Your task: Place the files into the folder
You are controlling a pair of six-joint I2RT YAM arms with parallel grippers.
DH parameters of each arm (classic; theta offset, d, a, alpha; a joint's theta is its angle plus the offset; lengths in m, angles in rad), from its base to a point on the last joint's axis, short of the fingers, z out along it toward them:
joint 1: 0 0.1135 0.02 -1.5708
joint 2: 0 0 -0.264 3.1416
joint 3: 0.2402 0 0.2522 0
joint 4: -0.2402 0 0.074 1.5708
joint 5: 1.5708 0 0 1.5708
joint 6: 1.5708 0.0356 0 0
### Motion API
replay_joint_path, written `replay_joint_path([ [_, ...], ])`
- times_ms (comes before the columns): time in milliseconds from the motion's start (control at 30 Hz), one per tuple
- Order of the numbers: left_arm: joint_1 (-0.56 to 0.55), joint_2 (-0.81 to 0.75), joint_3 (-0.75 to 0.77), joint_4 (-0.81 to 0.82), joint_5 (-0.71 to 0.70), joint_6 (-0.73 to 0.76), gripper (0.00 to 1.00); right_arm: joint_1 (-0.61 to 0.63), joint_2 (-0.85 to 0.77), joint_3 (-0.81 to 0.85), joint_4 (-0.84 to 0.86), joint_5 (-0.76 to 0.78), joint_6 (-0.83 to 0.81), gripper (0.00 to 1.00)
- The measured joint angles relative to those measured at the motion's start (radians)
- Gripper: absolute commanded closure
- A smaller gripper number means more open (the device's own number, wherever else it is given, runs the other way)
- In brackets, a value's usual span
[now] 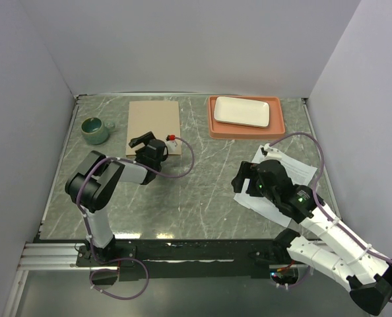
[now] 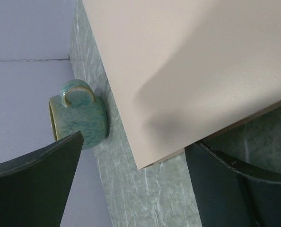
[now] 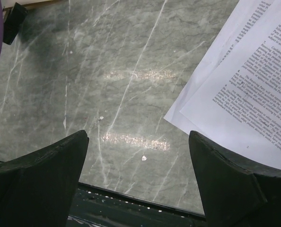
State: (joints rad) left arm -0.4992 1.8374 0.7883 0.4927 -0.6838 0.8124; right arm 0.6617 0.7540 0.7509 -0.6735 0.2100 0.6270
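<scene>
The tan folder (image 1: 154, 122) lies flat and closed at the back left of the table. My left gripper (image 1: 140, 140) stands open at its near edge. In the left wrist view the folder's (image 2: 188, 71) near corner sits between the spread fingers, with nothing gripped by the left gripper (image 2: 136, 189). The files (image 1: 295, 168), white printed sheets, lie at the right under my right arm. My right gripper (image 1: 241, 177) is open at their left edge. In the right wrist view the files (image 3: 244, 94) overlap, their corner just above the right finger, and the right gripper (image 3: 138, 175) holds nothing.
A green mug (image 1: 96, 129) stands left of the folder, and shows in the left wrist view too as the mug (image 2: 81, 118) lying sideways in frame. A salmon tray (image 1: 278, 122) holding a white plate (image 1: 242, 111) sits at the back right. Walls enclose three sides.
</scene>
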Motion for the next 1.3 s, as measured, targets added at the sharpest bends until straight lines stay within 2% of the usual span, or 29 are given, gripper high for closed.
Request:
replay_joint_path([
  [33, 0.0, 0.004, 0.0, 0.012, -0.004, 0.006, 0.1, 0.0, -0.001, 0.0, 0.0, 0.0, 0.002, 0.1],
  [133, 0.0, 0.008, 0.0, 0.027, -0.012, 0.011, 0.33, 0.0, -0.01, -0.008, 0.002, 0.0, 0.01, 0.15],
  [167, 0.0, 0.008, 0.002, 0.028, -0.015, 0.015, 0.46, 0.0, -0.014, -0.011, 0.003, 0.0, 0.011, 0.16],
  [233, 0.0, 0.008, 0.007, 0.028, -0.019, 0.012, 0.58, 0.0, -0.024, -0.021, 0.006, -0.001, 0.014, 0.19],
  [267, 0.0, 0.008, 0.011, 0.025, -0.021, 0.008, 0.68, 0.0, -0.026, -0.024, 0.006, -0.001, 0.016, 0.21],
  [333, 0.0, 0.008, 0.023, 0.018, -0.022, 0.005, 0.78, 0.0, -0.028, -0.027, 0.006, -0.001, 0.019, 0.24],
  [367, 0.0, 0.009, 0.031, 0.014, -0.021, 0.001, 0.88, 0.0, -0.029, -0.027, 0.007, 0.0, 0.021, 0.26],
  [433, 0.0, 0.011, 0.045, 0.008, -0.022, -0.013, 0.98, 0.0, -0.034, -0.031, 0.008, -0.001, 0.023, 0.29],
  [633, 0.0, 0.011, 0.077, -0.06, -0.018, -0.079, 0.99, 0.0, -0.045, -0.033, 0.007, 0.0, 0.027, 0.33],
  [800, 0.0, -0.064, 0.116, -0.254, 0.032, -0.212, 0.99, 0.0, -0.045, -0.033, 0.007, 0.003, 0.026, 0.34],
  [967, 0.0, -0.288, 0.132, -0.502, 0.164, -0.378, 0.99, 0.0, -0.035, -0.033, 0.009, 0.007, 0.017, 0.34],
  [1167, 0.0, -0.652, 0.124, -0.774, 0.379, -0.503, 0.99, 0.0, 0.004, -0.031, 0.039, 0.005, 0.003, 0.34],
  [1267, 0.0, -0.816, 0.1, -0.906, 0.475, -0.538, 0.99, 0.0, 0.038, -0.026, 0.062, -0.008, 0.001, 0.3],
  [1300, 0.0, -0.856, 0.092, -0.947, 0.502, -0.546, 0.99, 0.0, 0.051, -0.023, 0.069, -0.013, 0.001, 0.25],
])
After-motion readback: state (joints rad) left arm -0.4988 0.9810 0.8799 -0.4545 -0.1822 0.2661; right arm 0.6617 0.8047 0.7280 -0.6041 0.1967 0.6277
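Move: Right at the folder's front-left corner, the left hand's open fingers stand one above the other; the folder's middle is about 15 cm ahead, 10 cm to the right and 3 cm lower. The mug is some 15 cm left and 9 cm ahead, the orange tray roughly 49 cm right and 20 cm ahead. From the right hand the folder lies about 37 cm ahead, 35 cm left and 14 cm below. Closing fully on the folder's front-left corner, the left fingers pinch its edge as the hand creeps about a centimetre forward and up; then the hand pulls the corner up and back towards the robot, some 14 cm each way, rolling about 40 degrees so its left side dips. The right hand nearly stays put, its fingers closing about a third. ##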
